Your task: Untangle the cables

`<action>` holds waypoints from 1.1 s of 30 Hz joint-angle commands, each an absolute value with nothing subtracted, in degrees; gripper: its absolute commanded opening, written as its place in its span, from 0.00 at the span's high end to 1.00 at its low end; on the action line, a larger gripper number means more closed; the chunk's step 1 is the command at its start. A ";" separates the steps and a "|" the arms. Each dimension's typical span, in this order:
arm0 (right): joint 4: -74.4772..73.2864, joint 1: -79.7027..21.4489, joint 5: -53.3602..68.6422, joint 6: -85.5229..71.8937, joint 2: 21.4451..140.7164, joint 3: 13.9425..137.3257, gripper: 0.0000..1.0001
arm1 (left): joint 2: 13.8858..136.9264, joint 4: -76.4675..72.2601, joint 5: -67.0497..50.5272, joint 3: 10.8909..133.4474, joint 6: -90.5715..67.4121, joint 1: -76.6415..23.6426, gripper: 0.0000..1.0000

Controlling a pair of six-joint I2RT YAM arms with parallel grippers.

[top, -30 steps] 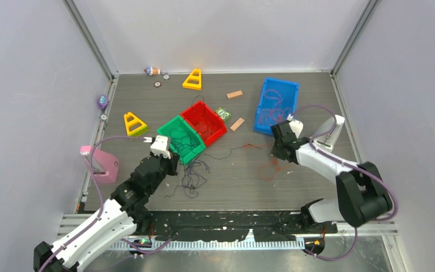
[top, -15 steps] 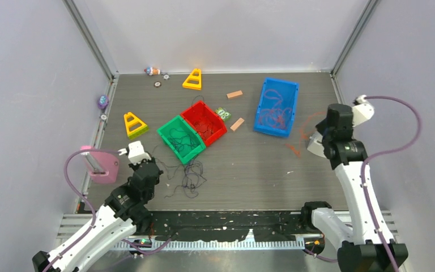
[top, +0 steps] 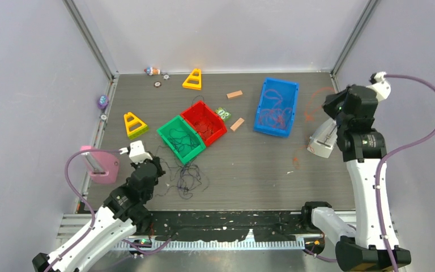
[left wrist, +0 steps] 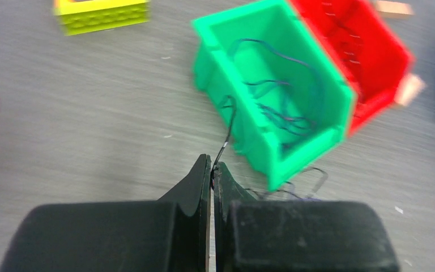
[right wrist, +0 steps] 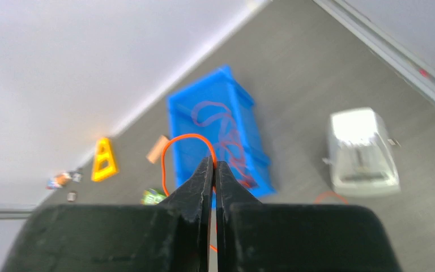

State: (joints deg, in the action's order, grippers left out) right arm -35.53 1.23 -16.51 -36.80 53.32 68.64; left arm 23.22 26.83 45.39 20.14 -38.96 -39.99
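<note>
A thin dark cable (left wrist: 225, 144) is pinched in my left gripper (left wrist: 211, 165), which is shut on it; the strand runs up to the green bin (left wrist: 226, 20). A loose tangle of dark cables (top: 188, 180) lies on the table in front of that bin, just right of my left gripper (top: 157, 165). High at the right, my right gripper (right wrist: 214, 161) is shut on an orange-red cable (right wrist: 190, 135) that loops up from its tips. More orange-red cables (top: 273, 107) lie in the blue bin (top: 292, 107).
A red bin (top: 222, 131) touches the green bin (top: 167, 128). A white box (top: 323, 139) sits under the right arm. Two yellow triangles (top: 192, 80), two wooden blocks (top: 237, 124), a pink piece (top: 103, 165) and small bits lie around the edges.
My right arm has risen and swung from mid-table to the far right, lifting the orange-red cable. My left gripper has drawn back from the green bin, pulling the dark cable with it.
</note>
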 commanded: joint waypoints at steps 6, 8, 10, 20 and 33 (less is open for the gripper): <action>-34.50 0.87 -7.43 -33.66 61.02 94.82 0.95 | 24.22 5.22 16.96 17.94 -25.60 -39.90 1.00; -34.70 0.61 -6.19 -34.52 63.97 100.19 0.94 | 27.43 5.31 14.83 19.76 -24.90 -39.95 1.00; -35.56 0.37 -5.34 -35.22 67.60 106.74 0.95 | 30.72 5.42 12.88 21.16 -24.34 -39.97 1.00; -33.06 0.10 -1.32 -39.45 86.26 129.61 0.94 | 34.66 3.44 8.48 22.79 -23.04 -40.08 1.00; -23.88 0.00 6.58 -42.01 100.26 127.77 0.95 | 37.29 3.45 7.68 24.18 -21.16 -40.16 1.00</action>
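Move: The blue bin, where the held orange cable is bound, lies about 19 cm ahead of the right hand, 8 cm to its left and 30 cm below; the grey dispenser stands some 15 cm to that hand's right and 2 cm ahead. For the left hand, the dark cable pile lies about 11 cm right, 2 cm ahead and 13 cm below; the green box is 17 cm ahead, 8 cm right, 10 cm down. The orange cable, still pinched in the right hand, is carried up about 27 cm, then some 20 cm forward and a little left over the blue bin, sinking 9 cm at the end; the fingers tip up, then partly back. Still gripping the black cable, the left hand swings about 12 cm right towards the pile, turning some 40 degrees clockwise. ##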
